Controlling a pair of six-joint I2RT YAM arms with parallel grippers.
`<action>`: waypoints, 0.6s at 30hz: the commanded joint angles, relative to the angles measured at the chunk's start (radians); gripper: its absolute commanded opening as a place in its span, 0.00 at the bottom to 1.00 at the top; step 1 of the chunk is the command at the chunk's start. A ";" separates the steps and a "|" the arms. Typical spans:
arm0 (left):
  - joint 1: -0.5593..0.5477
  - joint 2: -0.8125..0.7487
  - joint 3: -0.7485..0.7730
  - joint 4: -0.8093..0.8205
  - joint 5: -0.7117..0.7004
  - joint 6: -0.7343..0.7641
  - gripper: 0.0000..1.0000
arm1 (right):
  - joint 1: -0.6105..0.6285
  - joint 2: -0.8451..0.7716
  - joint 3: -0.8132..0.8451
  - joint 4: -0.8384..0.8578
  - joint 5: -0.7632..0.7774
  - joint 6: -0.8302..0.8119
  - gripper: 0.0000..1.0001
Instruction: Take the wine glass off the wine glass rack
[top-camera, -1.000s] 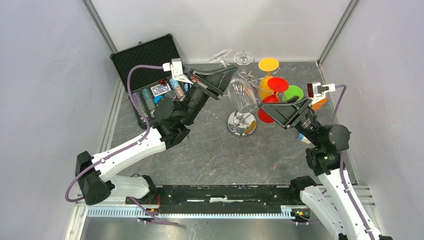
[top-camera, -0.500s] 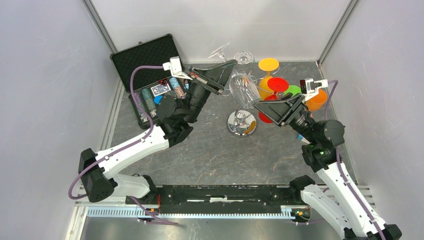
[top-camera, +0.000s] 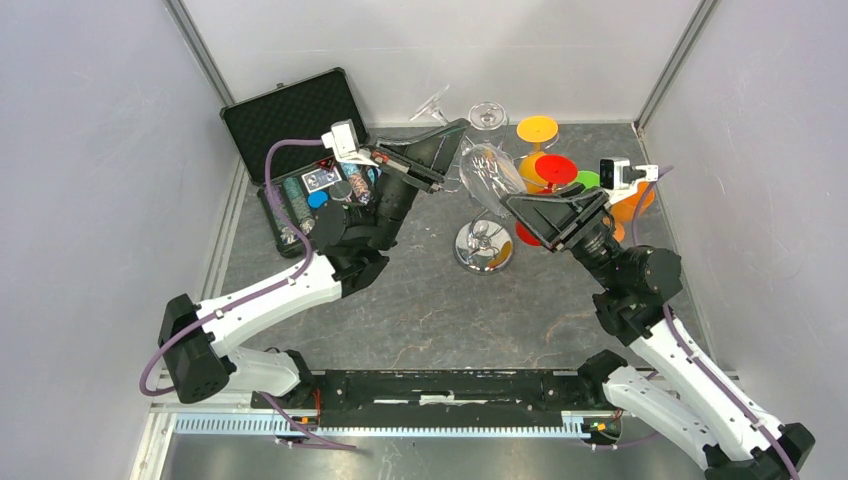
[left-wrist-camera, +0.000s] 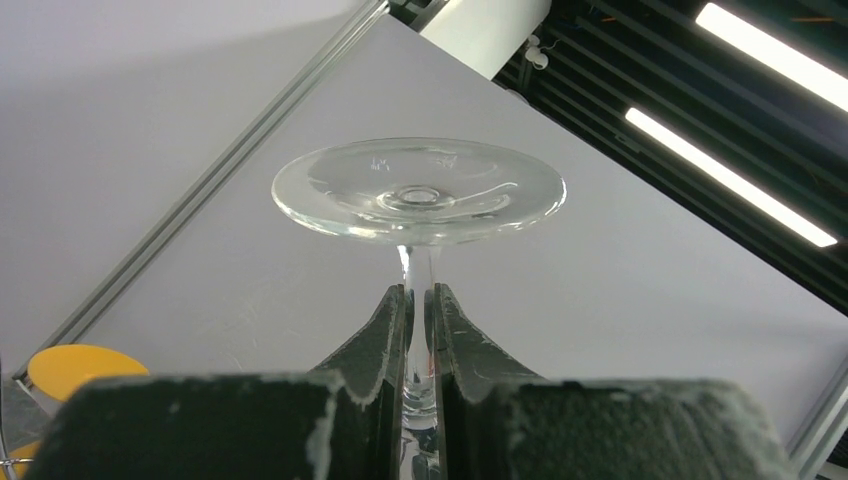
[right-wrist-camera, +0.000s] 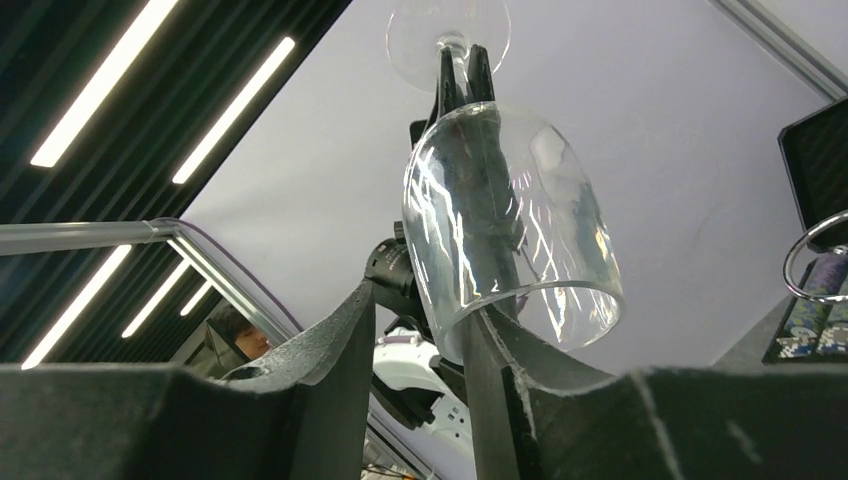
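Observation:
A clear wine glass (top-camera: 490, 178) hangs tilted above the wine glass rack, whose chrome domed base (top-camera: 483, 246) stands mid-table. My left gripper (top-camera: 458, 134) is shut on the glass's stem. In the left wrist view the stem (left-wrist-camera: 418, 300) runs between the fingers, with the round foot (left-wrist-camera: 418, 188) above them. My right gripper (top-camera: 517, 204) is open at the rim of the bowl. In the right wrist view (right-wrist-camera: 415, 325) one finger (right-wrist-camera: 490, 350) sits at the bowl's rim (right-wrist-camera: 510, 215). The other finger stands apart from the glass.
A second clear glass (top-camera: 487, 115) hangs on the rack's far side. Yellow (top-camera: 537, 128), red (top-camera: 555, 168), green (top-camera: 590, 181) and orange (top-camera: 634, 205) glasses crowd its right. An open black case (top-camera: 296, 118) of poker chips lies at the back left. Walls close in on three sides.
My left gripper has carried the glass slightly up and back, its foot moving toward the rear wall. My right gripper has moved left and up to the bowl's rim.

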 joint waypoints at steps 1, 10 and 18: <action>-0.012 -0.001 -0.011 0.154 -0.015 -0.002 0.02 | 0.038 0.011 -0.005 0.102 0.092 -0.028 0.39; -0.014 0.009 -0.028 0.218 0.033 0.011 0.02 | 0.089 0.017 -0.034 0.150 0.150 -0.062 0.12; -0.014 -0.008 -0.031 0.206 0.070 0.034 0.02 | 0.093 0.005 -0.039 0.163 0.180 -0.117 0.10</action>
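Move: The left gripper still holds the clear wine glass by its stem; the bowl's middle hangs about 5 cm back from it, 3 cm right and 4 cm lower. From the right gripper, whose open fingers are at the rim, the bowl's middle is some 3 cm ahead, 2 cm left and 3 cm above. The rack stands roughly 9 cm ahead of and 1 cm left of the right hand, the red glass 10 cm ahead and 10 cm right, both nearly 30 cm lower. Shut the right fingers from almost half open until they pinch the wine glass's bowl wall at the rim, easing that hand up only about 1 cm and tilting it slightly. Keep the left grip on the stem, drawing that hand back towards the base about 1.5 cm and slightly up while the wrist tilts some 5 degrees. ##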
